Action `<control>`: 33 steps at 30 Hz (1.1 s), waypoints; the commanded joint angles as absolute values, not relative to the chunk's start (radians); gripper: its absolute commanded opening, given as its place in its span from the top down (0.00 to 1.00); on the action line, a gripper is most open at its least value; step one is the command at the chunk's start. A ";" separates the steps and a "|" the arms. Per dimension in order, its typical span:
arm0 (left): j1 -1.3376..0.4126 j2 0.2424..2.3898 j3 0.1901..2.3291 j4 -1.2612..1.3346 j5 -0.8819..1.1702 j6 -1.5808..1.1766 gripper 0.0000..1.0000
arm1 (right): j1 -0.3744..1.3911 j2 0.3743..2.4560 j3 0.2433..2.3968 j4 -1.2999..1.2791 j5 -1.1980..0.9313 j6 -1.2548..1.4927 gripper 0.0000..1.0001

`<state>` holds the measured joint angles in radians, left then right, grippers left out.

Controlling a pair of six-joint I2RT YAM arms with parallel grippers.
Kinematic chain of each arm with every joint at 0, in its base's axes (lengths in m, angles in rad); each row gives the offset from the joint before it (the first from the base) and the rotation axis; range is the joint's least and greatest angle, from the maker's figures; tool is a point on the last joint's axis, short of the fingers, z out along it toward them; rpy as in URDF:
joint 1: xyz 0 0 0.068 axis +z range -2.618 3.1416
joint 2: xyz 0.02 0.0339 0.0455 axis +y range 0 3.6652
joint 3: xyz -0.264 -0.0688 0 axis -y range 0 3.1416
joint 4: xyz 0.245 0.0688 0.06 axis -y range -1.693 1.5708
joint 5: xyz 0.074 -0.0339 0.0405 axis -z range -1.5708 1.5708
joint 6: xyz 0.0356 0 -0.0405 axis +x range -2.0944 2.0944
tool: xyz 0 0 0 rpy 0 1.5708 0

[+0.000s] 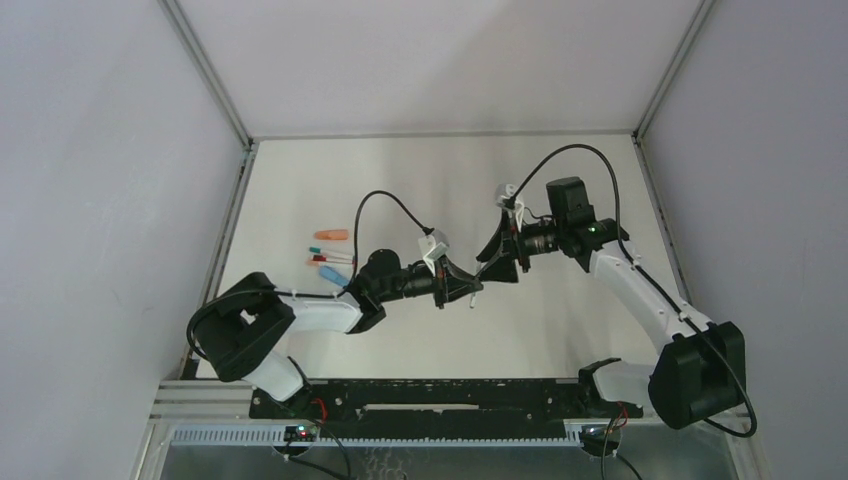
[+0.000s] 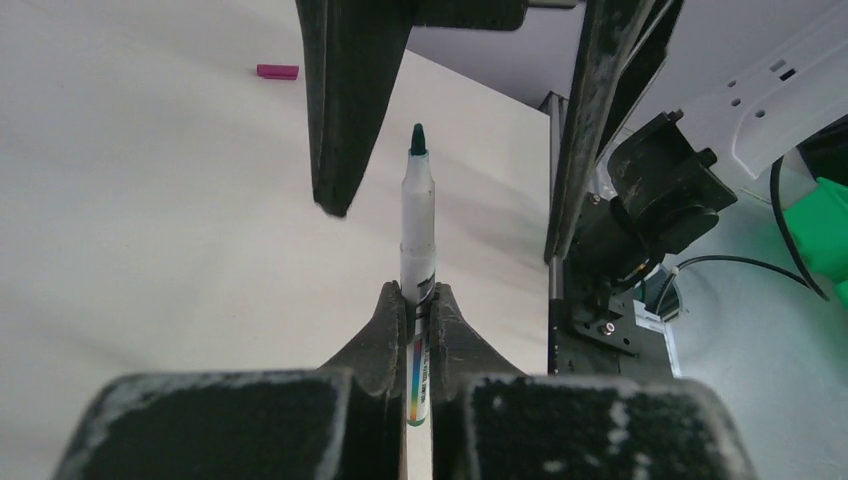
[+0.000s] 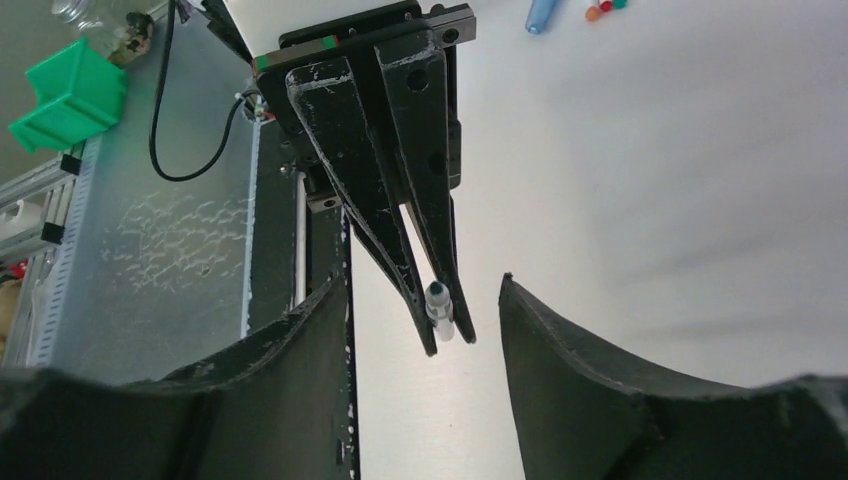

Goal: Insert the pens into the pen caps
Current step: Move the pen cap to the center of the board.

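My left gripper [image 2: 417, 290] is shut on a white pen [image 2: 418, 215] whose dark teal tip points away from the wrist. In the right wrist view the same pen [image 3: 438, 303] shows end-on between the left arm's fingers. My right gripper [image 3: 420, 282] faces it, open, with the pen's tip end between its fingers [image 2: 340, 110]. The two grippers meet above the table's middle, left gripper [image 1: 472, 290] and right gripper [image 1: 497, 262]. At the left lie an orange pen cap [image 1: 330, 236], a light blue pen cap [image 1: 336, 276] and three more pens [image 1: 330, 254]. A magenta pen cap [image 2: 277, 71] lies apart on the table.
The white table [image 1: 521, 175] is walled by grey panels at the back and both sides. A slotted metal rail [image 1: 420, 400] runs along the near edge by the arm bases. A green bin [image 3: 70, 95] stands off the table beside the right arm's base.
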<state>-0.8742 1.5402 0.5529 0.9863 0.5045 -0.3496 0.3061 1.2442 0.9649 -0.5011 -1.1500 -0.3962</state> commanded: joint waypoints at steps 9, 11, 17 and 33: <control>-0.876 1.539 0.591 1.080 0.524 -0.383 0.99 | 0.368 1.297 0.968 -0.410 -1.189 -0.321 0.90; -0.876 1.536 0.586 1.082 0.519 -0.385 0.92 | 0.368 1.287 0.968 -0.415 -1.191 -0.335 1.00; -0.872 1.500 0.534 1.104 0.468 -0.369 0.50 | 0.306 1.249 0.968 -0.436 -1.160 -0.365 1.00; -0.805 1.366 0.349 1.100 0.288 -0.273 0.45 | -0.113 1.212 0.888 -0.184 -0.174 -0.586 1.00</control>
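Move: The white pen stands upright with its dark tip up, its middle already in the left fingertips (some 1 cm above their centre). From the open right hand that middle is about 2 cm left, 1 cm back and 5 cm down. The magenta cap lies on the board some 27 cm to the right hand's right, 13 cm ahead and 16 cm below. From the left hand, the blue cutter lies about 30 cm left, 8 cm ahead and 12 cm below. Easing about 1.5 cm left and 1 cm down, the right hand shuts on the pen's upper end near its tip, while the left hand lifts slightly, then opens to let go. The right hand then sweeps off with the pen, some 20 cm right and 13 cm forward towards the magenta cap, swinging about 50 degrees clockwise and tipping down. The left draws back about 5 cm left and a little forward, fingers open. ##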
